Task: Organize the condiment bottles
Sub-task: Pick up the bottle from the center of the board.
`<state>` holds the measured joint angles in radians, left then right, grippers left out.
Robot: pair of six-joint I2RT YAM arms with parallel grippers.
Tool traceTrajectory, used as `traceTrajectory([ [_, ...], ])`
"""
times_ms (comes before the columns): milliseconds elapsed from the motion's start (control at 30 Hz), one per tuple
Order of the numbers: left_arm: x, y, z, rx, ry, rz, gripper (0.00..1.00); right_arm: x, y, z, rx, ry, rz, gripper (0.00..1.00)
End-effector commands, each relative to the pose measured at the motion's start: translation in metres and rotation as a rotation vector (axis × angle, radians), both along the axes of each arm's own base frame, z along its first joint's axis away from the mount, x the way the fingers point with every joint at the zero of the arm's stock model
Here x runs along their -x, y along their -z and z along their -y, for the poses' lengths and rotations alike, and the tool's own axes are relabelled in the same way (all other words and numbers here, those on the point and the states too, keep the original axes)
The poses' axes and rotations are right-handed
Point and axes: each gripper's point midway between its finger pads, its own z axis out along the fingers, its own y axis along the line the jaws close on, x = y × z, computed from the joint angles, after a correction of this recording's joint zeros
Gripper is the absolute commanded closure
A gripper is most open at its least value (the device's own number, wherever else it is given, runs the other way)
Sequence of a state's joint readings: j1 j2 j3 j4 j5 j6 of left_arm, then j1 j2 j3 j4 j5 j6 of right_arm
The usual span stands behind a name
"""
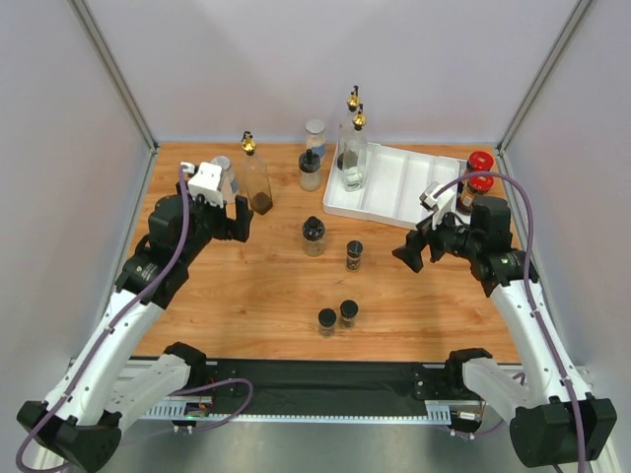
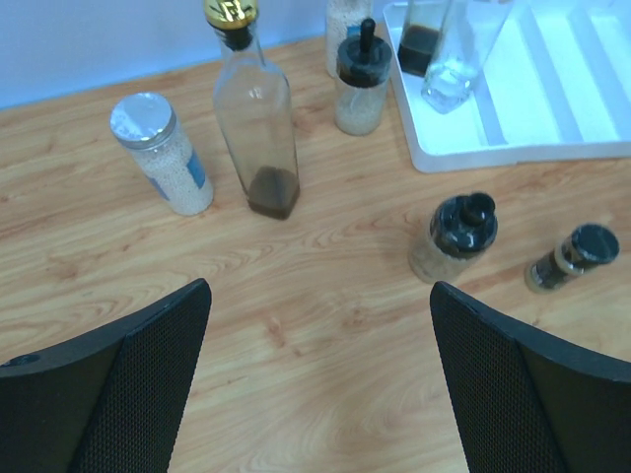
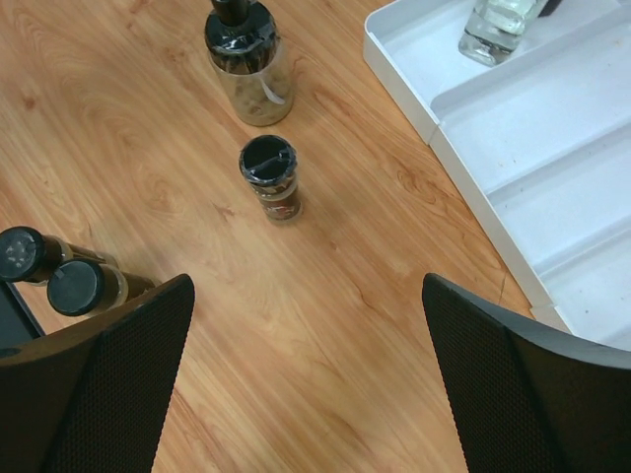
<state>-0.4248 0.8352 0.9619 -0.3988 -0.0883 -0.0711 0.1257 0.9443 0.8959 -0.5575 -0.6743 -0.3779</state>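
A tall gold-spouted bottle [image 1: 257,184] [image 2: 256,128] stands back left, beside a silver-lidded jar [image 2: 163,153]. Two more tall bottles [image 1: 352,158] stand in the white tray [image 1: 394,197]. Two red-lidded jars [image 1: 479,175] sit by the tray's right end. A black-capped jar [image 1: 314,236] [image 3: 246,59] and a small spice jar [image 1: 354,255] [image 3: 271,177] stand mid-table. Two small black-capped jars [image 1: 337,317] [image 3: 59,271] stand nearer the front. My left gripper [image 1: 238,219] [image 2: 317,291] hovers open over bare wood. My right gripper [image 1: 414,251] [image 3: 308,284] is open too, right of the spice jar.
At the back stand another silver-lidded jar [image 1: 315,133] and a black-topped jar [image 1: 310,170] [image 2: 361,84]. The tray's right compartments [image 3: 552,148] hold nothing. Grey walls close in the table on three sides.
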Motion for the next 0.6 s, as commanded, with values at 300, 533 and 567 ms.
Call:
traceTrajectory([
  [300,-0.071,-0.045,0.013,0.170,-0.061,-0.094,0.02,-0.001,-0.020,0.003,-0.046,0.005,0.069,0.00],
  [533,-0.122,-0.034,0.012,0.156,-0.072,-0.101,0.03,0.000,-0.020,0.002,-0.051,-0.001,0.065,0.00],
  [567,-0.128,-0.033,0.009,0.153,-0.079,-0.096,0.04,0.000,-0.020,0.002,-0.051,0.000,0.065,0.00],
])
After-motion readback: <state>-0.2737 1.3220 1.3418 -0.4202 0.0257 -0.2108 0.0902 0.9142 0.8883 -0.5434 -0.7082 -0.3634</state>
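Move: The gold-topped bottle stands about 19 cm ahead of the left hand and 2 cm to its right, its middle some 15 cm lower. The silver-lidded jar is roughly 8 cm to the left of that bottle and 3 cm farther out; the spouted jar is 13 cm right of it and 6 cm farther; the black-capped jar is 13 cm right and 12 cm nearer. From the right hand the gold-topped bottle lies about 22 cm ahead, 36 cm left, 9 cm down. The gold-topped bottle is what the left hand closes in on, travelling about 11 cm forward in a low arch: it climbs some 4 cm over the first half, then sinks back to nearly its starting height. The wrist tips about 10 degrees downward on the way, and the fingers stay wide open, short of the bottle. ##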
